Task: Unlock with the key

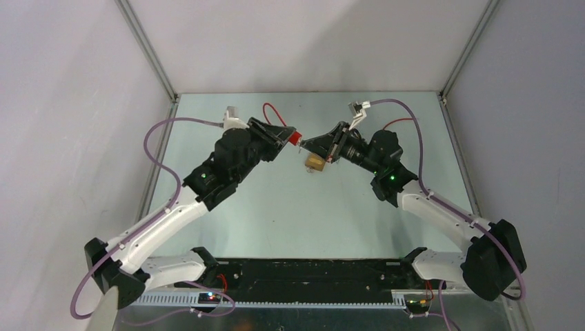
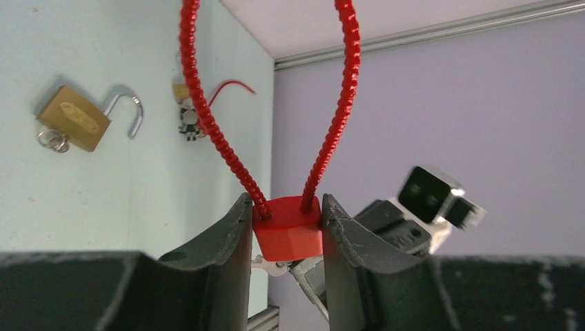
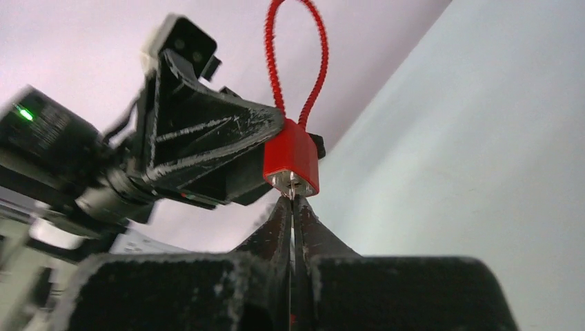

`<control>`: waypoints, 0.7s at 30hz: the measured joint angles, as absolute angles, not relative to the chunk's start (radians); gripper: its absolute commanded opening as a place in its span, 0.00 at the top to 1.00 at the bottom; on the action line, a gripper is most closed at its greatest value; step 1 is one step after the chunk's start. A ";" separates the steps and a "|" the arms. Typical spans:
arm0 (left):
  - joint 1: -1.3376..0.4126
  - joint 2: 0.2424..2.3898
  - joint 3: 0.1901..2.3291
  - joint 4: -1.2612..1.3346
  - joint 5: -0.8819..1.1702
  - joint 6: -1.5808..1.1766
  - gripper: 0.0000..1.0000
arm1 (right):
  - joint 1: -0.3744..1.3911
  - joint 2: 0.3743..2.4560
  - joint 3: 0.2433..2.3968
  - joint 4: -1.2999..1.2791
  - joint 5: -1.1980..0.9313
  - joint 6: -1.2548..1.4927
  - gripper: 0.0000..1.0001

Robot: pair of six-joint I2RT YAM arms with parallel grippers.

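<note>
A red lock body [image 2: 288, 231] with a red wire loop [image 2: 200, 103] hangs above the table, and my left gripper [image 2: 286, 207] is shut on its two sides. In the top view the pair meet at mid-table, left gripper [image 1: 288, 137] facing right gripper [image 1: 304, 144]. My right gripper [image 3: 292, 201] is shut on the key [image 3: 292, 189], a thin silvery blade. Its tip touches the metal underside of the red lock [image 3: 292, 157]. Most of the key is hidden between the fingers.
A brass padlock [image 2: 74, 117] with its shackle swung open lies on the table, a small ring at one end; it sits just below the grippers [image 1: 315, 163]. Another small piece with a red wire [image 2: 227, 86] lies near the back wall.
</note>
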State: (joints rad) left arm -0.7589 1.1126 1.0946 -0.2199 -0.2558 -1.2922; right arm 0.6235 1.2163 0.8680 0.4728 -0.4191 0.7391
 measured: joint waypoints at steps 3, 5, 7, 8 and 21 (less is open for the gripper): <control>-0.759 1.065 1.029 -0.124 -0.258 -1.290 1.00 | 0.606 1.235 0.866 0.521 -0.449 0.897 1.00; -0.759 1.045 1.003 -0.079 -0.256 -1.285 1.00 | 0.593 1.248 0.865 0.554 -0.462 1.002 1.00; -0.759 1.026 0.979 -0.028 -0.251 -1.272 1.00 | 0.580 1.264 0.865 0.593 -0.480 1.115 1.00; -0.759 1.017 0.966 -0.003 -0.248 -1.264 1.00 | 0.575 1.271 0.865 0.611 -0.488 1.166 1.00; -0.759 0.949 0.889 0.167 -0.189 -1.081 1.00 | 0.550 1.344 0.864 0.756 -0.595 1.562 1.00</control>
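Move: The right hand holds the key at the red lock's keyhole; the lock's middle lies roughly 2 cm ahead and 3 cm left of that hand, level. The brass padlock is on the table about 5 cm ahead, 3 cm right and 31 cm below it. The left hand already grips the red lock, its middle about 1 cm ahead and 1 cm right; the key is some 2 cm ahead and 3 cm right of that hand. Both hands rise about 4 cm, right rolling the key 40 degrees clockwise facing the keyhole, left tilting up. ##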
